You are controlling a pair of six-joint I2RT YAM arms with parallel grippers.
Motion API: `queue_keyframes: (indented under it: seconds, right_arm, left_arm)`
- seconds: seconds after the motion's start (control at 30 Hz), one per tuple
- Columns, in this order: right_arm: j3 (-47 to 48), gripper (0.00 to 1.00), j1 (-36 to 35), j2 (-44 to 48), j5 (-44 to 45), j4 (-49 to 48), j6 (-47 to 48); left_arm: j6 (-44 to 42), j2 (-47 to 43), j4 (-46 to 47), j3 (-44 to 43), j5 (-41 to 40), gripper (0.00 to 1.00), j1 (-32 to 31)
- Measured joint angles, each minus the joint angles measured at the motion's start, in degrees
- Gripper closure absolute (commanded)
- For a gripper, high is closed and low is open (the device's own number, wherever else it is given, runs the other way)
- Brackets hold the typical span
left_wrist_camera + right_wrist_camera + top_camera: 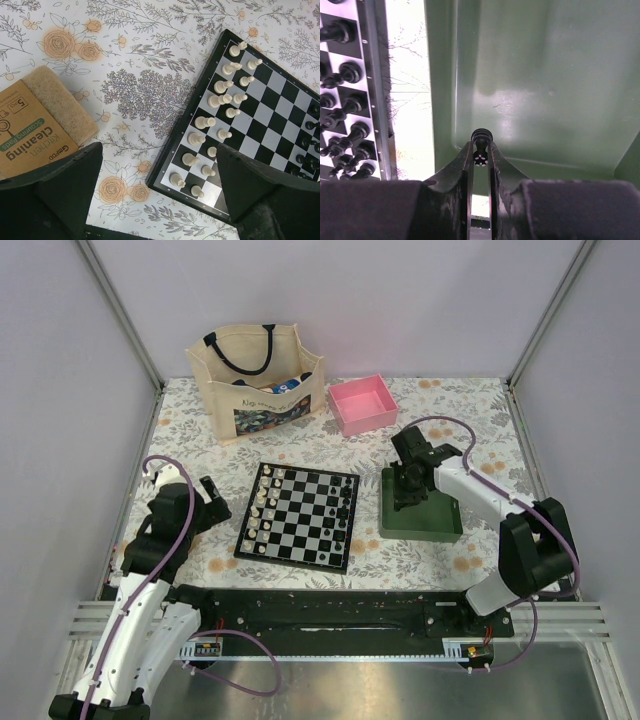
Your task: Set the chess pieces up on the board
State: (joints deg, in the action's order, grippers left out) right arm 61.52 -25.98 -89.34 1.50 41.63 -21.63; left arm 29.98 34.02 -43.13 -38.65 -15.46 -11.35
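The board [300, 515] lies mid-table, with cream-white chessmen [216, 100] along its left side and black chess pieces [343, 510] along its right side. In the right wrist view several black pieces [342, 120] stand on the board's edge squares. My right gripper [480, 156] hangs inside the green tray [550, 90], shut on a black chess piece [481, 137] that lies between its fingertips. My left gripper [157, 197] hovers open over the tablecloth by the board's near-left corner, holding nothing.
A pink box [362, 404] and a beige tote bag [257, 380] stand at the back. A sponge pack [37, 125] lies left of the left gripper. Grey walls close in the table on three sides.
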Motion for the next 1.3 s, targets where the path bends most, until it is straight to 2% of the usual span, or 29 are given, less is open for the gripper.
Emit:
queue_keyframes:
  seconds: [0.53, 1.3]
  right_arm:
    - [3.96, 0.87, -1.20, 7.43, -1.86, 4.31, -0.04]
    - [3.69, 0.88, -27.08, 3.28, -6.97, 3.54, -6.36]
  left_arm:
    - [-0.02, 0.00, 0.02, 0.00, 0.42, 0.01, 0.00]
    - [-0.02, 0.00, 0.20, 0.00, 0.46, 0.01, 0.00]
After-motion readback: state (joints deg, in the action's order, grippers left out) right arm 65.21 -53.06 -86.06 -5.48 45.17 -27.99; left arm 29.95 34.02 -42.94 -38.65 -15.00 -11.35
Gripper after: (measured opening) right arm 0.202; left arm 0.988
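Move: The black rook is already pinched in my right fingers, just clear of the green tray, whose middle is about 6 cm right, 1 cm ahead and 6 cm below. Its empty near-right corner square lies some 11 cm back, 15 cm left and 5 cm lower. One black piece stands 3 cm beyond that square, a black pawn 3 cm left of it. From my idle left hand the square is about 8 cm back, 29 cm right, 14 cm below. First I lift the rook with my right hand about 5 cm, nearly straight up out of the tray. Then I swing it left and back, roughly 13 cm left and 11 cm back, over the gap towards the board's near-right corner, sinking a couple of centimetres at the end. Meanwhile my wrist turns some 25 degrees counter-clockwise and my fingers keep their grip. ##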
